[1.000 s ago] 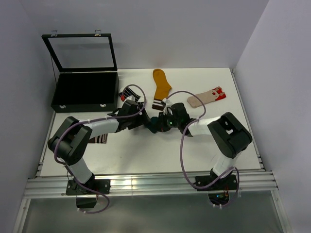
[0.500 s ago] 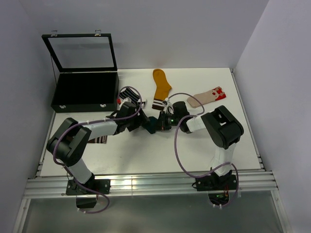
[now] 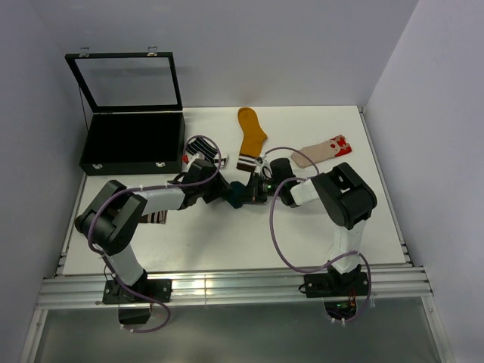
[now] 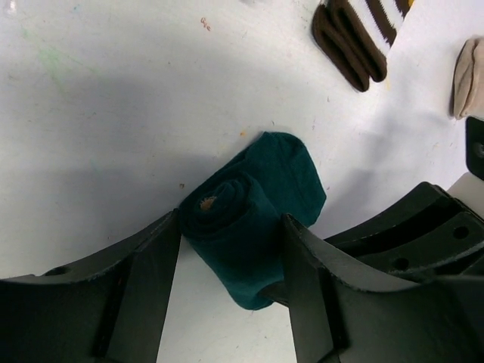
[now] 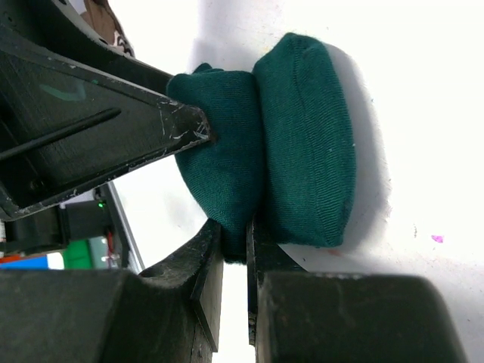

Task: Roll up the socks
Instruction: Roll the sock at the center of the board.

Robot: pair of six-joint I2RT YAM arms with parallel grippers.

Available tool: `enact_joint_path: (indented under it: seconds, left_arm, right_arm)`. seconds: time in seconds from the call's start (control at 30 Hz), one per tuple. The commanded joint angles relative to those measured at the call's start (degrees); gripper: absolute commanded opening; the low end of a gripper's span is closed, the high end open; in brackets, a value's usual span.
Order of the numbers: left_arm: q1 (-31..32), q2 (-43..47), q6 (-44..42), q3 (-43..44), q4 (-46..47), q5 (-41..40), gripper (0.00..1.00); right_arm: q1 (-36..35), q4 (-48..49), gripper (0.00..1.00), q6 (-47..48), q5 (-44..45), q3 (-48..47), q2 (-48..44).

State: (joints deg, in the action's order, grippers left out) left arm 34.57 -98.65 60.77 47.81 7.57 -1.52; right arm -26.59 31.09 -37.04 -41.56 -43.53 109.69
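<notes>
A dark teal sock (image 4: 242, 219), rolled into a short bundle with its loose end flat on the table, lies at the table's middle (image 3: 240, 195). My left gripper (image 4: 231, 223) straddles the roll, and both its fingers touch the roll's sides. From the other side my right gripper (image 5: 234, 227) is shut on a fold at the roll's edge (image 5: 227, 166). In the top view the left gripper (image 3: 227, 194) and the right gripper (image 3: 255, 189) meet head-on at the sock.
A mustard sock (image 3: 250, 130) with a brown striped cuff (image 4: 355, 38) lies behind the grippers. A beige sock (image 3: 321, 150) lies to its right and a black-and-white striped sock (image 3: 203, 145) to its left. An open black box (image 3: 132, 144) stands at the back left.
My left jaws have narrowed onto the teal roll. The right arm's elbow swung left early on and then held still, its jaws staying pinched on the sock.
</notes>
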Motion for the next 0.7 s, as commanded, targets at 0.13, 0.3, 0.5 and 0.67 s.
enact_joint_path:
  seconds: [0.13,0.3,0.5,0.67]
  left_arm:
    - [-0.11,-2.77,1.10,0.00,0.86,0.99,0.61]
    - [0.06,-3.04,2.15,-0.88,2.97,2.40,0.61]
    - [0.68,-3.65,3.12,-0.88,3.94,2.66,0.54]
    - [0.77,-4.44,3.12,0.17,2.80,2.23,0.29]
  right_arm:
    - [0.31,-1.13,0.00,-5.93,-0.36,0.63,5.97]
    - [0.13,6.61,0.00,-12.18,-1.77,2.39,7.38]
    - [-0.48,6.01,0.00,-11.92,-0.45,1.87,7.91]
    - [-1.36,0.47,0.07,-7.80,3.49,1.52,6.33]
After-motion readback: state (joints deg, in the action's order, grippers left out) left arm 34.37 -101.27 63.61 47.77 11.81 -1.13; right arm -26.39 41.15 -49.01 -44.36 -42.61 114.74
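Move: The half-rolled green sock lies right at my left hand, its middle about 2 cm to the right and 1 cm below, with my half-open fingers on either side of the roll. My right hand still has it gripped; from there the roll's middle is some 3 cm to the left, 1 cm ahead. From my left hand, the mustard sock lies about 19 cm ahead and 9 cm right, the striped sock roughly 15 cm ahead and 6 cm left, both 3 cm lower. I bring my left hand about 1 cm to the front right, in over the green roll, then dip it slightly and close its fingers from either side to about half their earlier gap, pinching the roll. My right hand keeps its shut grip, easing about 1 cm left towards my left hand and rolling some 10 degrees, front side down. ##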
